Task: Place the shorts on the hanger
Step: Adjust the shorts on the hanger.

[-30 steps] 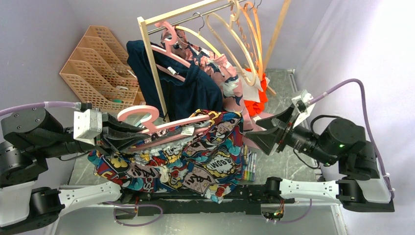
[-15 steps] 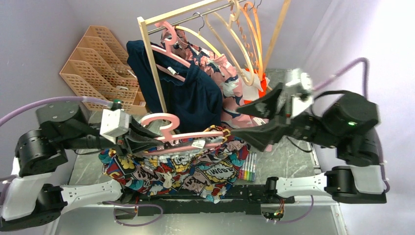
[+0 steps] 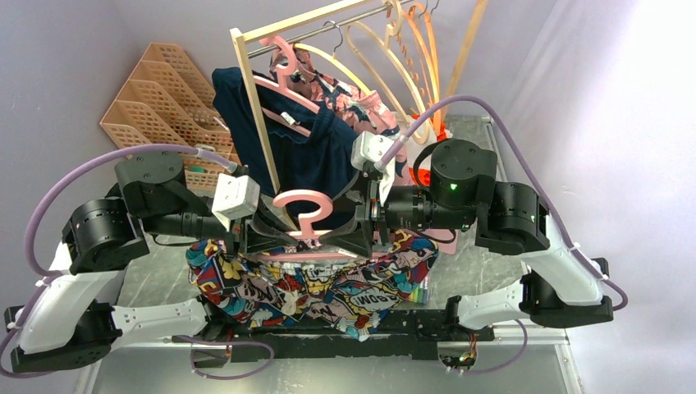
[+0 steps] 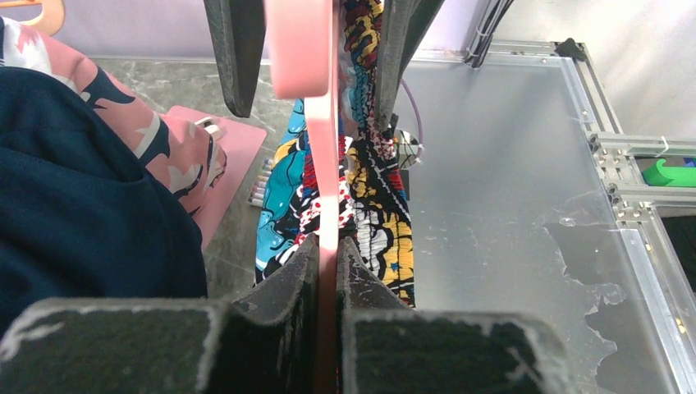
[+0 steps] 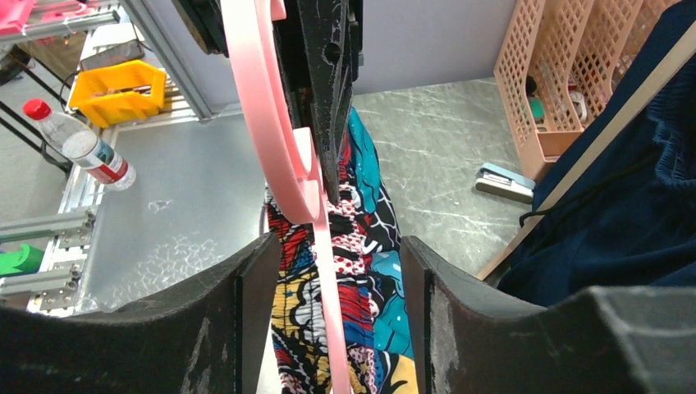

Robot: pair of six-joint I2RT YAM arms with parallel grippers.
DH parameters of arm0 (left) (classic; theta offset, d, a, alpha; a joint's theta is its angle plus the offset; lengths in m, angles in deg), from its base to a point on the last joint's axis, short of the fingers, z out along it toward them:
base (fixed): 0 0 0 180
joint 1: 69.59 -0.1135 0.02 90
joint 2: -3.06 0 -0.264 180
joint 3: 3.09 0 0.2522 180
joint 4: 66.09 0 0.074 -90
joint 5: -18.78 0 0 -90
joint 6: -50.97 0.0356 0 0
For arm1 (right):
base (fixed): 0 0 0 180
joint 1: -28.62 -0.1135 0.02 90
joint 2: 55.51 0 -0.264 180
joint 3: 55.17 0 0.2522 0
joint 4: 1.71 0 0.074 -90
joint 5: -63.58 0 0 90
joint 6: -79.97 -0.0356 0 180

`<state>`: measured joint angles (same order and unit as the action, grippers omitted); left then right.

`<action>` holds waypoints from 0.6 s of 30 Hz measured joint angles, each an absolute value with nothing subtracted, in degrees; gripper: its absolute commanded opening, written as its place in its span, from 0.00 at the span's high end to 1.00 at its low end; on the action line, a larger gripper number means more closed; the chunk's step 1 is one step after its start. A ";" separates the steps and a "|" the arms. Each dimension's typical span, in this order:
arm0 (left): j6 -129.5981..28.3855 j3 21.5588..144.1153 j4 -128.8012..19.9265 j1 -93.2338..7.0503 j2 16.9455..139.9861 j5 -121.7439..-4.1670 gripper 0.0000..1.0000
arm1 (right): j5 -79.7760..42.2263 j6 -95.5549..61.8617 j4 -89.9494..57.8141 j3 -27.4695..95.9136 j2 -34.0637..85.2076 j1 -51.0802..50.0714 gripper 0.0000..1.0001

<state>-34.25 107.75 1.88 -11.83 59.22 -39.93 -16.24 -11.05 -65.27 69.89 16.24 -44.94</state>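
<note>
The pale-pink hanger (image 3: pixel 305 215) hangs in the air over the middle of the table. The comic-print shorts (image 3: pixel 316 287) drape from its crossbar. My left gripper (image 3: pixel 261 236) is shut on the hanger's left part; in the left wrist view the pads (image 4: pixel 305 263) pinch the pink edge (image 4: pixel 318 123), with the shorts (image 4: pixel 373 197) below. My right gripper (image 3: pixel 359 231) stands open at the hanger's right side. In the right wrist view its jaws (image 5: pixel 332 271) straddle the pink bar (image 5: pixel 264 123) and the gathered waistband (image 5: pixel 361 246), with a gap on each side.
Behind stands a wooden rack (image 3: pixel 254 107) with a navy garment (image 3: pixel 328 156), a pink patterned garment (image 3: pixel 384 131), and cream (image 3: pixel 369 49) and orange hangers (image 3: pixel 427 57). Peach file trays (image 3: pixel 164 107) sit at the back left. Markers (image 3: pixel 423 287) lie by the shorts, a stapler (image 5: pixel 505 182) near the trays.
Both arms swung in toward the middle. The hanger with the shorts moved right and down. The right gripper came from the right side to straddle the hanger's right part.
</note>
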 measured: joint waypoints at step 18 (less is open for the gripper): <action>-33.20 109.67 1.07 -11.86 63.37 -36.96 0.93 | -13.99 -10.76 -66.37 68.76 17.77 -44.94 0.81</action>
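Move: The neck of the pink hanger, just under its hook, stands about 2 cm left of the right hand's point and some 3 cm below, neither ahead nor back; from the left hand, already gripping the hanger, it is about 3 cm to the right, at the same height. From the right hand, the comic-print shorts hang about 2 cm back, 2 cm left and 13 cm down, the navy shorts on the rack 20 cm ahead, 4 cm left and roughly 25 cm down. The hanger, still pinched in the left hand, is carried about 2 cm to the right with hardly any turn, its neck heading for the right gripper. The right hand sinks about 2 cm astride the hanger, easing 1 cm left late on, and its spread fingers draw in to roughly half their gap, one on each side of the bar, without clearly pinching yet. ##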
